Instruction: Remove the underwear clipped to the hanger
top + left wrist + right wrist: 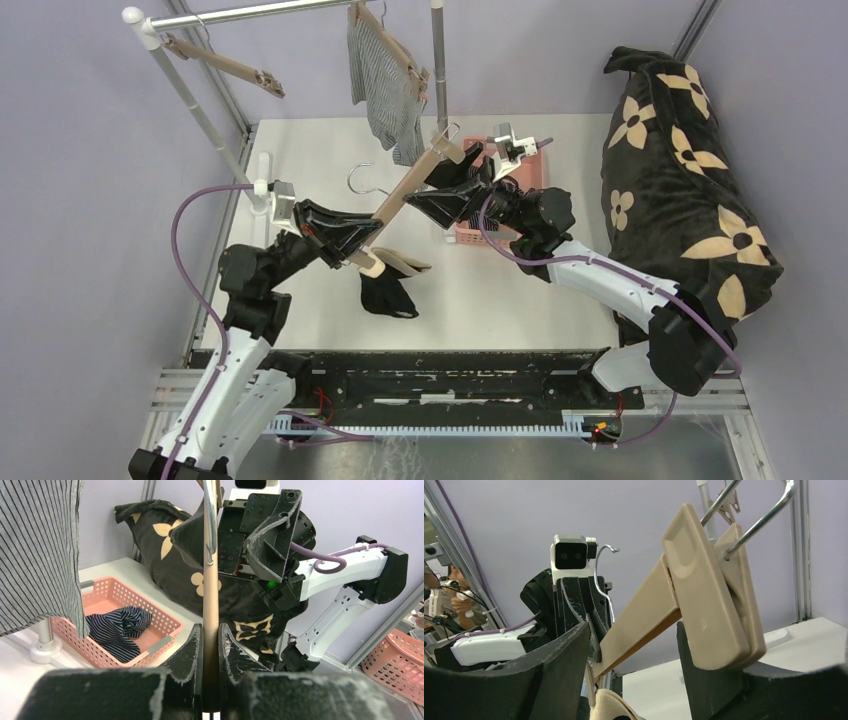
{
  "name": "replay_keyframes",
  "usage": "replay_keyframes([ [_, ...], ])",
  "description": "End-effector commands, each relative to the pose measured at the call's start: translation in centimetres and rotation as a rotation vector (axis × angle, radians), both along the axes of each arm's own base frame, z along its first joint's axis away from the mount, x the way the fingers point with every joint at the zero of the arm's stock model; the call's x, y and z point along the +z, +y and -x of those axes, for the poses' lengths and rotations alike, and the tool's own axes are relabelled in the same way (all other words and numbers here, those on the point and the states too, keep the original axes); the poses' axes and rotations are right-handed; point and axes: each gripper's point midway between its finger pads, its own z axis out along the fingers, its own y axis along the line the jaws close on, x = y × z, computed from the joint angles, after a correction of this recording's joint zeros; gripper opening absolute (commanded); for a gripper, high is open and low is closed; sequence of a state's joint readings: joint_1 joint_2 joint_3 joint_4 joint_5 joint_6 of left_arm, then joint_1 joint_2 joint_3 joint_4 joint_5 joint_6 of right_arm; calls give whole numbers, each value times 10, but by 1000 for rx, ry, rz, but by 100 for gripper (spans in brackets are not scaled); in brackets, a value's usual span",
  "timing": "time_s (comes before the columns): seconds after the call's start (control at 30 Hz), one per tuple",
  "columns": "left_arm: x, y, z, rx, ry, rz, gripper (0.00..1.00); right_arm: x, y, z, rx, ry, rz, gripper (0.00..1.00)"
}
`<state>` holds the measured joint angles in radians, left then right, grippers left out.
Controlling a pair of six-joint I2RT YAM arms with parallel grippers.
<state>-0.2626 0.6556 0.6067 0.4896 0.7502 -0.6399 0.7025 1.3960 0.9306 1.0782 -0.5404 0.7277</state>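
Observation:
My left gripper (355,245) is shut on the bar of a tan clip hanger (405,190), which it holds tilted above the table; the bar stands between its jaws in the left wrist view (210,630). The black-and-beige underwear (388,295) hangs from the hanger's lower end. My right gripper (428,192) is open around the hanger's upper part; in the right wrist view (633,627) the tan clip (709,595) sits by its right finger, not squeezed. The grey-and-white striped underwear (385,85) hangs on another hanger on the rail. The navy striped underwear (117,627) lies in the pink basket (167,640).
A metal rail (250,12) on posts crosses the back, with an empty tan hanger (225,62) at its left. The pink basket (530,175) stands behind my right wrist. A large black cushion with tan flowers (680,180) fills the right side.

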Motion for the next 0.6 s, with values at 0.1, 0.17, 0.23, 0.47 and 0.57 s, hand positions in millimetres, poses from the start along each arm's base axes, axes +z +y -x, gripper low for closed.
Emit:
replay_keyframes([
  [0.1, 32, -6, 8, -19, -92, 58, 3, 46, 0, 15, 5, -130, -61, 70],
  [0.17, 31, -8, 7, -22, -88, 63, 3, 47, 1, 15, 3, -130, -57, 65],
  [0.23, 32, -9, 7, -23, -92, 73, 3, 48, 1, 15, 4, -131, -55, 57],
  [0.47, 41, -8, 2, -3, -92, 144, 3, 43, 4, 16, 9, -118, -30, 39],
  [0.57, 44, -9, 0, -8, -83, 169, 3, 42, 3, 16, -2, -118, -24, 39],
])
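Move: Just beside the right hand's open fingers, the clip on the hanger's far end sits about 4 cm ahead, 4 cm to the right and 3 cm above. The black underwear hangs roughly 12 cm back, 6 cm left and 15 cm below this hand; the striped shorts on the rack are some 15 cm ahead and 4 cm left, about level. From the left hand, that clip lies about 11 cm ahead, 13 cm right and 8 cm up. Rising about 3 cm beside the hanger's far end, the right hand brings its fingertips up to the clip and, midway, closes from wide open to about half that gap, with the clip end now between the fingers. Still pinching the bar near its other end, the left hand eases the hanger about 1.5 cm right, into that grasp, and then about as far up. ##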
